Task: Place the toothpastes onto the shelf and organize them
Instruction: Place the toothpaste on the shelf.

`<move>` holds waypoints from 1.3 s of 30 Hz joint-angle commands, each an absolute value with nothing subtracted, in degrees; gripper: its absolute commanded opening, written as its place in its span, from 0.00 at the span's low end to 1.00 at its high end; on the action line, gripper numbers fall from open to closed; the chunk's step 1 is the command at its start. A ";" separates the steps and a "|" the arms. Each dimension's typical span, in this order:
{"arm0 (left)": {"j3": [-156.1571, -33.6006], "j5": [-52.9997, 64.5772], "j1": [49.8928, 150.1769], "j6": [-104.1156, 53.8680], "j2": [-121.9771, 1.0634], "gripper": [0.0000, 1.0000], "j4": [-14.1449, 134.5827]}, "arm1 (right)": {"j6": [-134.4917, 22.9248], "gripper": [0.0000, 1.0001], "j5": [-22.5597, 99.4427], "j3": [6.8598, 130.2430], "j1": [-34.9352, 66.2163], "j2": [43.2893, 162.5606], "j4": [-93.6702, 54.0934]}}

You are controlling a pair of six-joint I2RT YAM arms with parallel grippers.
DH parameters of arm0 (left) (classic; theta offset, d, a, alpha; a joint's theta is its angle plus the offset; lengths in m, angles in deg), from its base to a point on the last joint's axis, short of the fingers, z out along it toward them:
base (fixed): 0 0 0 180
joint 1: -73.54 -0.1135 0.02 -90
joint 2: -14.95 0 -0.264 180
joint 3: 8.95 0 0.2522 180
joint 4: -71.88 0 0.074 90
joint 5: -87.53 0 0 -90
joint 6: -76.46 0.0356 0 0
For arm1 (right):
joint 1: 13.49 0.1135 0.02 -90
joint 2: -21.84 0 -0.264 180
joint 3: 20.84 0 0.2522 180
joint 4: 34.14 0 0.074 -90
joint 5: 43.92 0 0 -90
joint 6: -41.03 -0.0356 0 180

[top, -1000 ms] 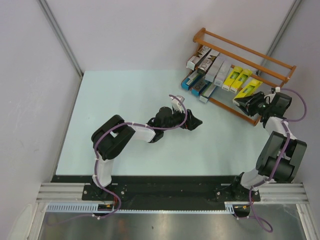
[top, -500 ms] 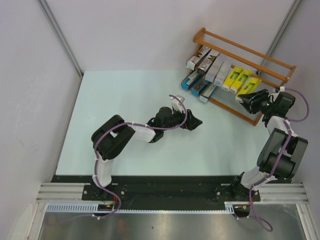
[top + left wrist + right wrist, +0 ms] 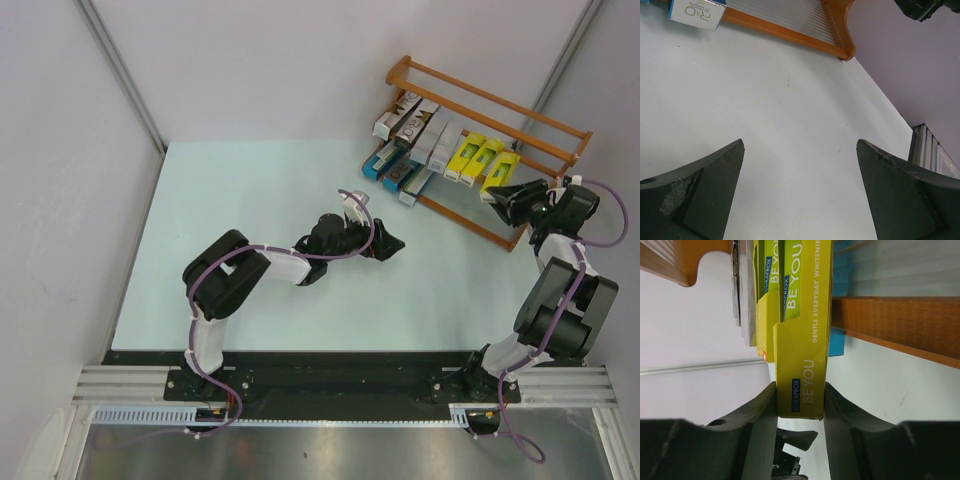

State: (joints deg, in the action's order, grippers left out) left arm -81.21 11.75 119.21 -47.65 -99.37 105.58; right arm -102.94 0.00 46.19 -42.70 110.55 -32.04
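Observation:
The shelf stands at the table's far right, with silver-grey toothpastes on it, blue ones lower down and yellow ones to the right. My right gripper is shut on the near end of the rightmost yellow carton. In the right wrist view both pads of the gripper press that carton, which lies beside another yellow carton over a shelf rail. My left gripper hangs open over bare table, nothing between its fingers.
The shelf's front rail and the end of a light-blue carton show at the top of the left wrist view. A blue carton sits behind the rail. Walls close in behind and right of the shelf.
My right gripper has moved right and toward the shelf with the yellow carton, which now lies in line with the other two. The left arm has not moved.

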 commanded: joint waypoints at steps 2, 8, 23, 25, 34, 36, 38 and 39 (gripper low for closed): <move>-82.39 13.00 118.89 -48.09 -97.46 1.00 107.77 | -104.60 0.41 1.70 48.81 -43.02 109.29 -35.94; -82.39 13.26 118.89 -48.09 -97.73 1.00 107.95 | -105.57 0.42 3.54 49.34 -42.93 110.44 -36.91; -81.95 13.09 118.89 -48.26 -97.46 1.00 108.39 | -100.48 0.78 8.11 49.61 -42.05 107.90 -29.79; -81.95 13.09 118.89 -48.17 -97.46 1.00 108.39 | -99.25 0.86 8.64 49.61 -41.88 106.31 -28.22; -81.77 13.17 118.89 -48.17 -97.37 1.00 108.56 | -95.73 1.00 10.92 49.61 -41.17 99.90 -21.80; -81.77 13.26 118.97 -48.17 -97.29 1.00 108.56 | -95.03 1.00 12.15 49.52 -41.08 98.75 -20.56; -81.60 13.26 118.89 -48.09 -97.20 1.00 108.65 | -93.53 1.00 13.12 49.52 -40.82 97.26 -16.44; -81.51 13.26 118.97 -48.09 -97.11 1.00 108.65 | -93.01 1.00 13.47 49.43 -40.82 96.73 -15.38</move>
State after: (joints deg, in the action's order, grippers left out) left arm -81.21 12.75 119.18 -47.67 -99.37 105.64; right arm -96.54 11.03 47.07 -41.28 100.06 -21.27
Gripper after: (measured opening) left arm 0.996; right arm 0.994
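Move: The right hand has hold of the near end of the last yellow toothpaste; its place at the right of the shelf row is centred some 6 cm ahead and 4 cm to the right, at about hand height. The middle yellow toothpaste lies about 7 cm ahead and 2 cm left, the left yellow one about 8 cm ahead and 6 cm left. From the idle left hand, that place is roughly 14 cm ahead, 24 cm right and 7 cm higher. Still pinching the yellow toothpaste by its near end, the right hand eases it about 1.5 cm right and 1 cm farther onto the shelf, turning slightly clockwise. The fingers then open wide and let go, and the hand backs off some 3 cm while rising about 3 cm, its left side rolling down roughly 10 degrees. ##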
